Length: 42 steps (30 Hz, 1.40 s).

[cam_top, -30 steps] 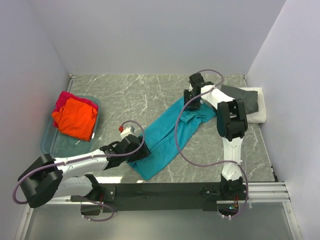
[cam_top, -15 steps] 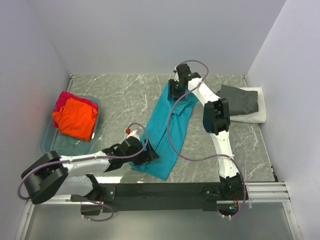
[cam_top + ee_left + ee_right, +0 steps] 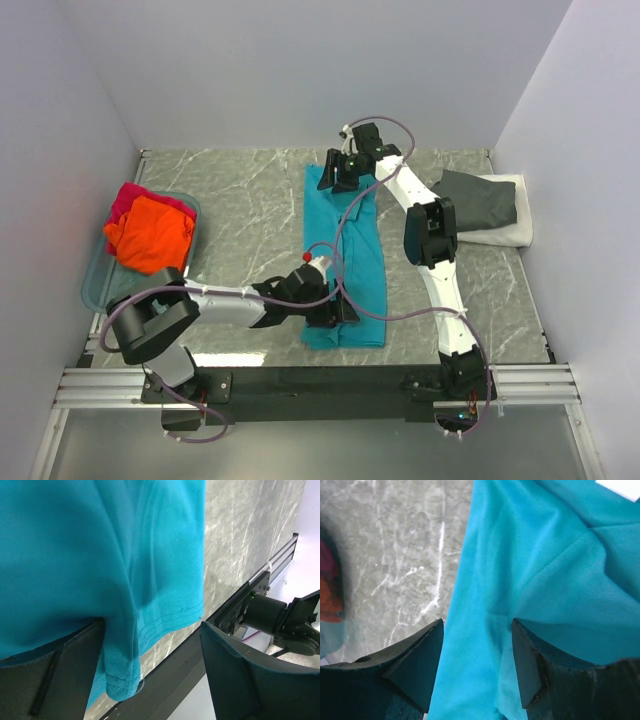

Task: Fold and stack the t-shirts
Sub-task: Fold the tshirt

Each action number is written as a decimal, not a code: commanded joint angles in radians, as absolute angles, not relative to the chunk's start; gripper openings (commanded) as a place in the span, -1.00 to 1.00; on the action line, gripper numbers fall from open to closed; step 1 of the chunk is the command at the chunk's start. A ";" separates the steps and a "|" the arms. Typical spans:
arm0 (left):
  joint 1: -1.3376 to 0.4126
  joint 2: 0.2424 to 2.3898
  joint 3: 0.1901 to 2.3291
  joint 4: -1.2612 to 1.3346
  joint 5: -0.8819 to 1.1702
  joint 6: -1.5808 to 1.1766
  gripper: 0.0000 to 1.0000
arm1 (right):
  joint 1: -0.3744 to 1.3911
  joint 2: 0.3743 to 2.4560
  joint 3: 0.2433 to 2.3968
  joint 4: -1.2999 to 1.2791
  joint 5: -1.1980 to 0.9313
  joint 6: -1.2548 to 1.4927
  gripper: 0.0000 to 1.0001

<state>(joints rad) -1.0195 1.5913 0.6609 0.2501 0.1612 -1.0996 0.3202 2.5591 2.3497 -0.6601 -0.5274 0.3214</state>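
The teal t-shirt (image 3: pixel 365 270) lies as a long folded strip running from the table's far middle to the near edge. My right gripper (image 3: pixel 333 178) hovers at its far end, its jaws open with teal cloth (image 3: pixel 485 580) lying flat between them (image 3: pixel 477 622). At the near end my left gripper (image 3: pixel 338 310) is open wide (image 3: pixel 154 627); the hem (image 3: pixel 120 680) drapes over one finger, well away from the other. An orange t-shirt (image 3: pixel 150 235) and a magenta-red one (image 3: pixel 125 200) sit bunched in the tub. A dark grey t-shirt (image 3: pixel 480 200) lies folded on a white one (image 3: pixel 515 232).
The clear bluish tub (image 3: pixel 95 285) stands at the left edge. The folded grey and white pile is against the right wall. A purple cable (image 3: pixel 345 285) from the right arm loops over the teal strip. The black rail (image 3: pixel 330 382) runs along the near edge.
The right arm swung left and the left arm right, turning the teal shirt from a diagonal into a straight front-to-back strip. The right gripper's jaws have spread wider apart.
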 commanded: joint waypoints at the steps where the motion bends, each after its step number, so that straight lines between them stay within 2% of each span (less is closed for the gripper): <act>1: -1.026 1.598 0.747 0.186 0.144 -1.043 0.66 | 0.310 2.537 2.382 -0.612 -0.581 0.313 0.28; 6: -1.028 1.530 0.821 0.040 0.003 -0.985 0.69 | 0.305 2.407 2.281 -0.543 -0.519 0.269 0.29; 14: -1.028 1.254 0.787 -0.115 -0.273 -0.983 0.75 | 0.293 1.939 1.875 -0.359 -0.356 0.207 0.33; 21: -1.025 1.166 0.666 -0.189 -0.270 -1.043 0.77 | 0.291 1.623 1.489 -0.382 -0.273 0.259 0.34; 25: -1.025 1.163 0.585 -0.181 -0.252 -1.104 0.77 | 0.363 1.377 1.153 -0.376 -0.195 0.296 0.34; 31: -1.026 1.121 0.494 -0.134 -0.224 -1.146 0.75 | 0.462 1.070 0.801 -0.419 -0.098 0.425 0.33; 39: -1.054 1.147 0.403 -0.014 -0.164 -1.187 0.72 | 0.551 0.720 0.530 -0.575 -0.123 0.603 0.29; 42: -1.071 1.158 0.394 -0.011 -0.167 -1.201 0.69 | 0.583 0.674 0.497 -0.612 -0.117 0.682 0.28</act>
<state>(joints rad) -1.0500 1.1439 0.4095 -0.0612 -0.1864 -1.1687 0.5549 0.7086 0.5209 -0.5713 -0.1238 0.5735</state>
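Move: The t-shirt lies as a long strip pointing away from the bases. Its near-left hem corner is about 9 cm left and 6 cm back of the left hand, some 3 cm lower; the near-right corner is roughly 12 cm right and 6 cm back of that hand. From the right hand at the far end, the near-right corner lies about 46 cm back and 14 cm right, with the folded grey shirt some 41 cm right and 7 cm back. The straightened t-shirt is left lying as both open hands rise clear and make for its near end. The right arcs up some 20 cm, then down again while sweeping about 37 cm back and 13 cm right, to hover by the near-right edge. The left hops up about 11 cm and over to the left, sinking beside the near-left corner, fingers still wide. ##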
